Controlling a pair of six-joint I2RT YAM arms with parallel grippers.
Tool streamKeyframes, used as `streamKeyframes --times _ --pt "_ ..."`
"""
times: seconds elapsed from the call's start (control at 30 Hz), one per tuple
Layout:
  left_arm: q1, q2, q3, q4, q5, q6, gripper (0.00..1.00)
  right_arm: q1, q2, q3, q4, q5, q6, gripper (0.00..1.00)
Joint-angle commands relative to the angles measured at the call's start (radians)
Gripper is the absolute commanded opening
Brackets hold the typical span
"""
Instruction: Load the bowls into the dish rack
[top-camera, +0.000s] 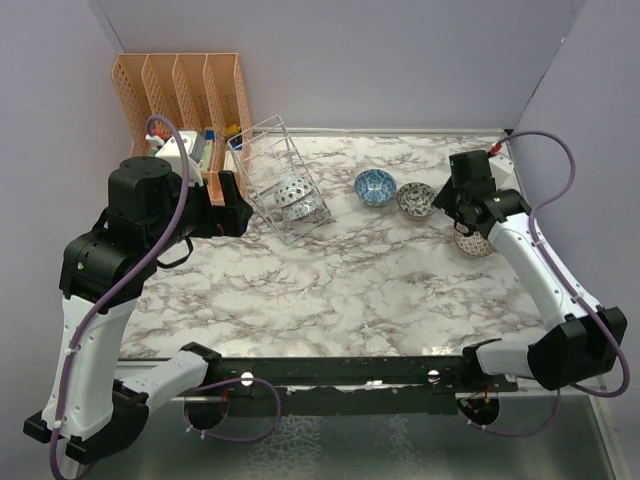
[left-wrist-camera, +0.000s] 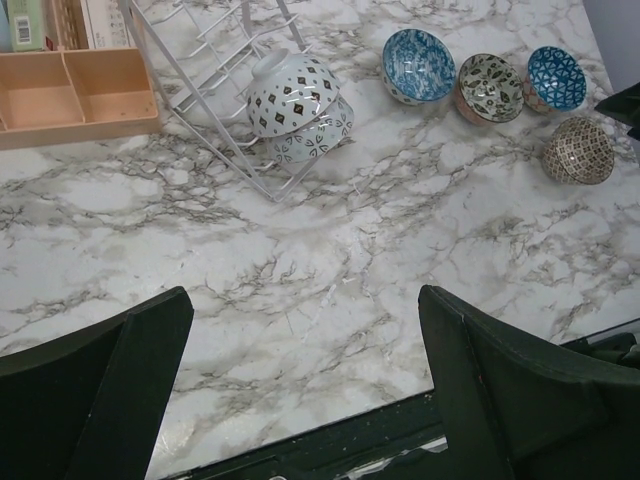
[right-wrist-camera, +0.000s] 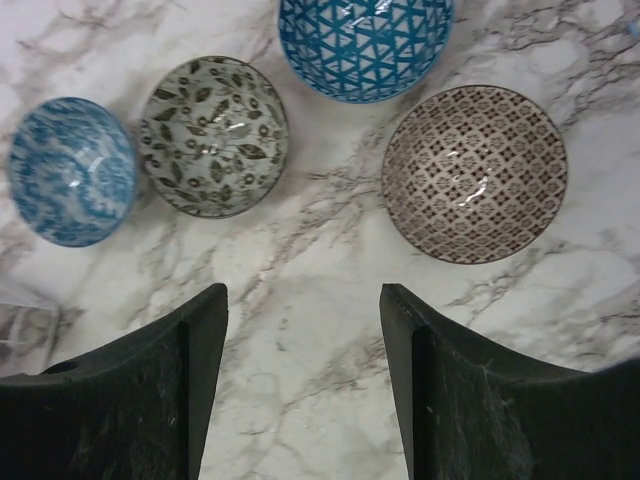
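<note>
The wire dish rack (top-camera: 282, 178) stands at the back left and holds two white patterned bowls (top-camera: 294, 198), which also show in the left wrist view (left-wrist-camera: 292, 95). Several bowls lie on the marble to its right: a blue swirl bowl (right-wrist-camera: 72, 170), a grey leaf bowl (right-wrist-camera: 213, 135), a blue triangle bowl (right-wrist-camera: 365, 40) and a brown lattice bowl (right-wrist-camera: 475, 172). My right gripper (right-wrist-camera: 303, 290) is open and empty, hovering just short of them, between the leaf and lattice bowls. My left gripper (left-wrist-camera: 305, 300) is open and empty, raised to the left of the rack (left-wrist-camera: 215, 60).
An orange slotted organizer (top-camera: 180, 90) stands in the back left corner, with an orange tray (left-wrist-camera: 75, 95) and small boxes beside the rack. Grey walls close the back and sides. The black front rail (top-camera: 340, 372) runs along the near edge.
</note>
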Motion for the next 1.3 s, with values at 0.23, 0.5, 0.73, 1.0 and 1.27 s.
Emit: streamKeyframes --times 0.23,0.5,0.73,1.0,1.27 --pt "-0.006 -0.024 -0.018 0.018 0.006 -0.018 0.99 -0.059 0.296 0.053 -0.032 0.089 -0.315 0.58" --pt "-0.006 -0.025 -0.034 0.021 -0.015 -0.027 0.99 -0.12 0.379 0.037 0.052 0.081 -0.418 0.55" --pt "-0.006 -0.019 -0.049 0.03 -0.025 -0.027 0.99 -0.143 0.412 -0.044 0.151 -0.01 -0.476 0.53" --pt "-0.006 -0.004 -0.049 0.038 -0.026 -0.022 0.99 -0.155 0.44 -0.079 0.2 -0.038 -0.474 0.47" --pt "-0.006 0.001 -0.044 0.032 -0.026 -0.015 0.99 -0.157 0.44 -0.113 0.216 -0.005 -0.464 0.24"
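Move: From the right hand, the brown patterned bowl's middle lies about 11 cm to the right, 1 cm ahead and some 17 cm below. At about the same height, the blue geometric bowl is 12 cm ahead and 9 cm to the right, and the leaf-patterned bowl 12 cm ahead and 3 cm to the left. From the left hand, the brown patterned bowl is roughly 51 cm to the right, 12 cm ahead and 36 cm below. The right fingers end astride the brown patterned bowl's left rim, one inside and one outside; whether they already pinch it can't be made out. The hand sinks about 15 cm to get there, quickly at first and then easing, and shifts some 6 cm right. Its fingers tip down steeply by about 30 degrees and narrow from over half open to about two-fifths. ##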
